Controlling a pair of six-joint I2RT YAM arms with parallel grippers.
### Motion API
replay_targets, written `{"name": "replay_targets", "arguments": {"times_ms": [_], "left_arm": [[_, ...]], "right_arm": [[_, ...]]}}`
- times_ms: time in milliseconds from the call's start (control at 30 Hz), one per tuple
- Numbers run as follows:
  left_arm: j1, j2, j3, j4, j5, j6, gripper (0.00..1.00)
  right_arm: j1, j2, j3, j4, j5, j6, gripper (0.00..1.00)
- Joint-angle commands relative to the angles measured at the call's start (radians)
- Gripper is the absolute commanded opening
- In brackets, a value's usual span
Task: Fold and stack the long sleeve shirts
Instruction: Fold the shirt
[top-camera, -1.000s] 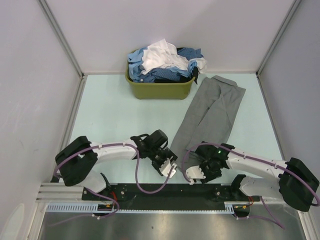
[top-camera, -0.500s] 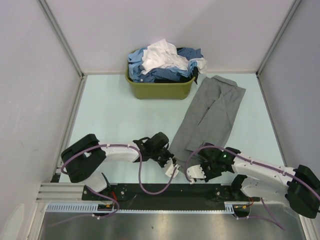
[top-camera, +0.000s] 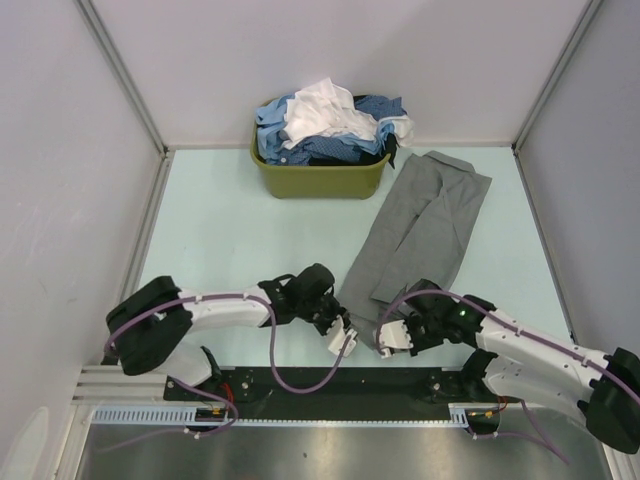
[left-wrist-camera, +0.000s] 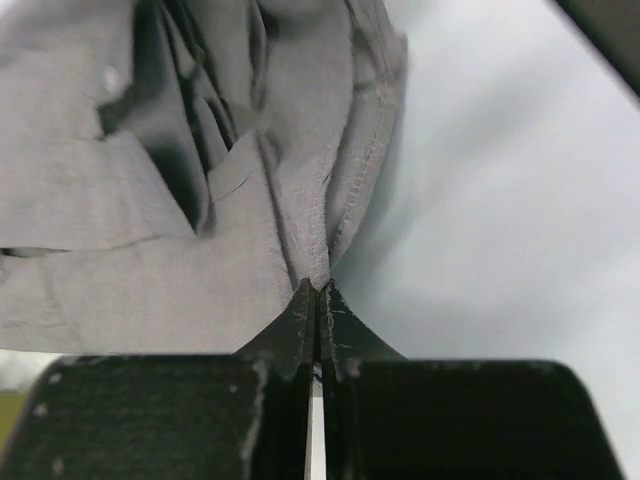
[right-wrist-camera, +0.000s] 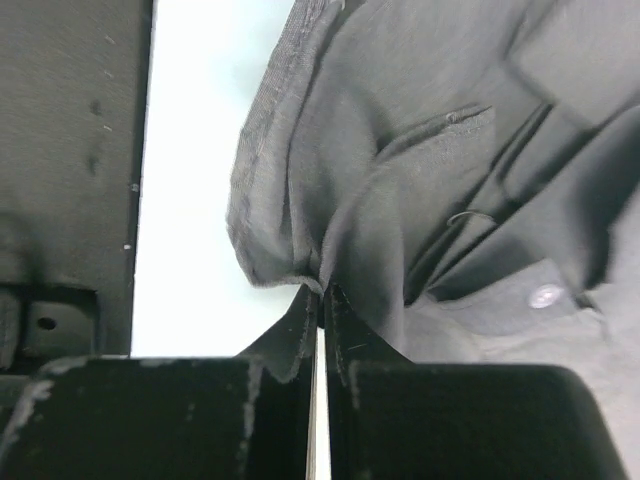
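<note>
The grey long sleeve shirt (top-camera: 420, 230) lies folded into a long strip on the table, running from the back right towards the arms. My left gripper (top-camera: 343, 318) is shut on its near left corner. The left wrist view shows the hem (left-wrist-camera: 330, 215) pinched between the closed tips of that gripper (left-wrist-camera: 318, 290). My right gripper (top-camera: 386, 322) is shut on the near right corner. In the right wrist view the grey cloth (right-wrist-camera: 450, 200) bunches up from the closed tips of that gripper (right-wrist-camera: 321, 292). More long sleeve shirts (top-camera: 330, 125), blue, dark blue and white, are piled in the basket.
The olive-green basket (top-camera: 320, 182) stands at the back centre, just left of the grey shirt's far end. Grey walls enclose the pale table (top-camera: 220, 240) on the left, back and right. A black rail (top-camera: 330, 380) runs along the near edge.
Both grippers have gone from open to shut on the grey shirt's near edge. The right arm's elbow has swung out to the right and lower.
</note>
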Motion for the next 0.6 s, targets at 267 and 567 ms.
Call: {"name": "replay_targets", "arguments": {"times_ms": [267,567], "left_arm": [[-0.024,-0.177,0.096,-0.304,0.157,-0.025,0.00],[0.105,0.080,0.475,-0.441,0.217,-0.035,0.00]], "right_arm": [[0.136,-0.078,0.178,-0.134,-0.015,0.179,0.00],[-0.168,-0.024,0.275,-0.122,-0.118,0.135,0.00]]}}
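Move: Both hands already pinch the shirt's near end, 2–3 cm above the table and some 10 cm apart. From the left hand, the middle of the shirt body lies about 17 cm ahead and 17 cm right, the shirt's far end some 38 cm ahead and 27 cm right, and the laundry basket about 37 cm ahead and 5 cm left. From the right hand, the middle lies roughly 21 cm ahead and 7 cm right. Lifting the pinched near end together, the left hand rises about 8 cm and the right about 6 cm, fingers staying shut. Both first ease back, the left by some 3 cm, then swing forward towards the middle of the shirt while drawing closer to each other; the left tips slightly down and the right turns a little clockwise. ##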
